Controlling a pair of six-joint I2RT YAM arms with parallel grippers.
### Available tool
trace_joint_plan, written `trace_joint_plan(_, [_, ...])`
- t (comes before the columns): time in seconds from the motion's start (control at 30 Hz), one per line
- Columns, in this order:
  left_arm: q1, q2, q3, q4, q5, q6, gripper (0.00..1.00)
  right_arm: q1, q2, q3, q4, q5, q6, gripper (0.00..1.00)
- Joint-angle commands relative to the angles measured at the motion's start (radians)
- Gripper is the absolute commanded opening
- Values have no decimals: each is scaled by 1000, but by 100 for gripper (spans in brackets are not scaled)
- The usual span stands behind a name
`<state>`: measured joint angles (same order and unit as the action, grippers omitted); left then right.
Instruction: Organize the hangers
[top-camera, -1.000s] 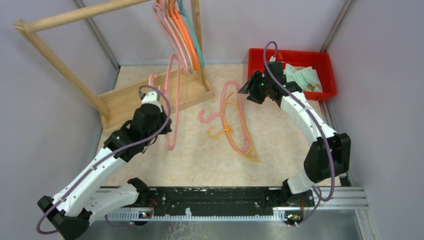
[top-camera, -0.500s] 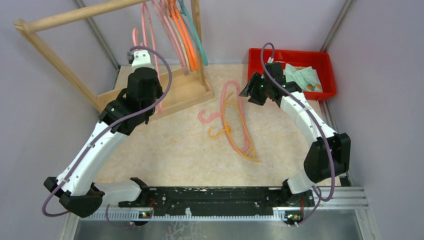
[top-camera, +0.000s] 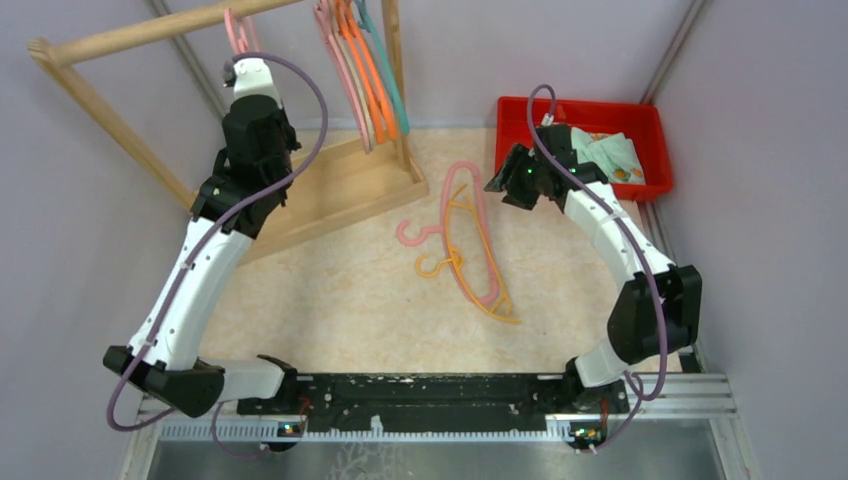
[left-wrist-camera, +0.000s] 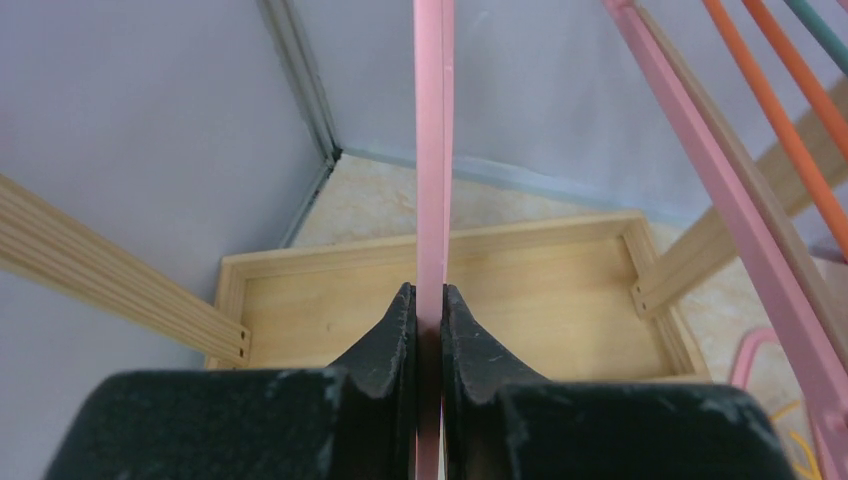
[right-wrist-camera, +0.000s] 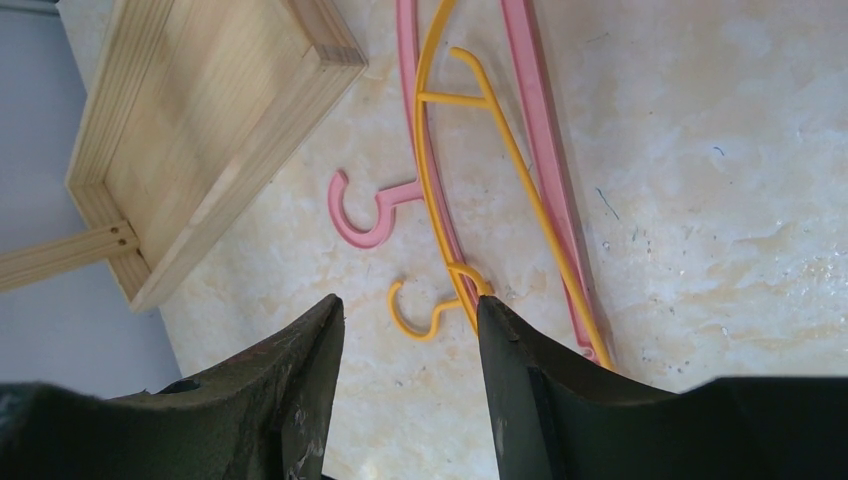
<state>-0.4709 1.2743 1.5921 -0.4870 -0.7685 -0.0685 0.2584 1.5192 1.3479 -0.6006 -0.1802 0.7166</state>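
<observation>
My left gripper (top-camera: 243, 62) is shut on a pink hanger (top-camera: 237, 28) and holds it up at the wooden pole (top-camera: 140, 36), left of the others. In the left wrist view the pink bar (left-wrist-camera: 433, 150) runs straight up from between the shut jaws (left-wrist-camera: 428, 292). Several pink, beige, orange and teal hangers (top-camera: 365, 70) hang at the pole's right end. A pink hanger (top-camera: 478, 215) and a yellow hanger (top-camera: 470, 270) lie crossed on the floor. My right gripper (top-camera: 500, 182) hovers open above their far end; its wrist view shows the yellow hook (right-wrist-camera: 420, 318) between the jaws (right-wrist-camera: 408, 300).
The rack's wooden base tray (top-camera: 330, 190) lies under the pole, with an upright post (top-camera: 395, 60) at its right. A red bin (top-camera: 640, 120) with a light green cloth stands at the back right. Grey walls close in on three sides.
My left arm has lifted the pink hanger from mid-air in front of the rack up and back to the left part of the pole. The right arm has barely moved.
</observation>
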Motion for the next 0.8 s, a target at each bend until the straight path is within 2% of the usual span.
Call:
trace_joint_plan(0.0, [83,32,72,112,95,48,0,-9,6,36,1,-1,-12,52])
trace_joint_plan(0.17, [157,126,153,108,191,43,0,-17,5,38,-7,2,-12,52])
trace_joint_plan(0.3, [211,213,243,33,282,-5,0,-22,-7,33,-17,5,-11,52])
trace_joint_plan(0.47, [219,288,320,-30,346,-40,0,-37,-30,18,-23,10,-9,52])
trace_joint_plan(0.7, [219,423,516,-199,439,-72,2,-50,-42,11,-31,10,-11,52])
trace_joint_plan(0.77, [219,435,514,-214,473,-82,6,-51,-42,9,-31,10,-13,52])
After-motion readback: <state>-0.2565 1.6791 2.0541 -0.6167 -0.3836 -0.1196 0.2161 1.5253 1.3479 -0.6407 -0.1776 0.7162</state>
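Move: Ahead of the left hand, which already grips a pink hanger, the free stretch of the wooden rail lies about 18 cm farther out, with no clear sideways offset, and some 15 cm higher. The nearest hung pink hanger is about 17 cm ahead and 12 cm to the right, its body roughly level with the hand. The orange hangers hang some 18 cm ahead and 16 cm right. From the idle right hand, that stretch of rail is roughly 43 cm left, 17 cm ahead and 38 cm up. Carrying the pink hanger hook-first towards the rail, the left hand pushes forward about 11 cm. It climbs some 2 cm while swaying slightly left, then dips about 3 cm as it drifts back right, and levels off at its starting height. The wrist turns roughly 10 degrees clockwise with a small tip downwards; the fingers keep their hold. ##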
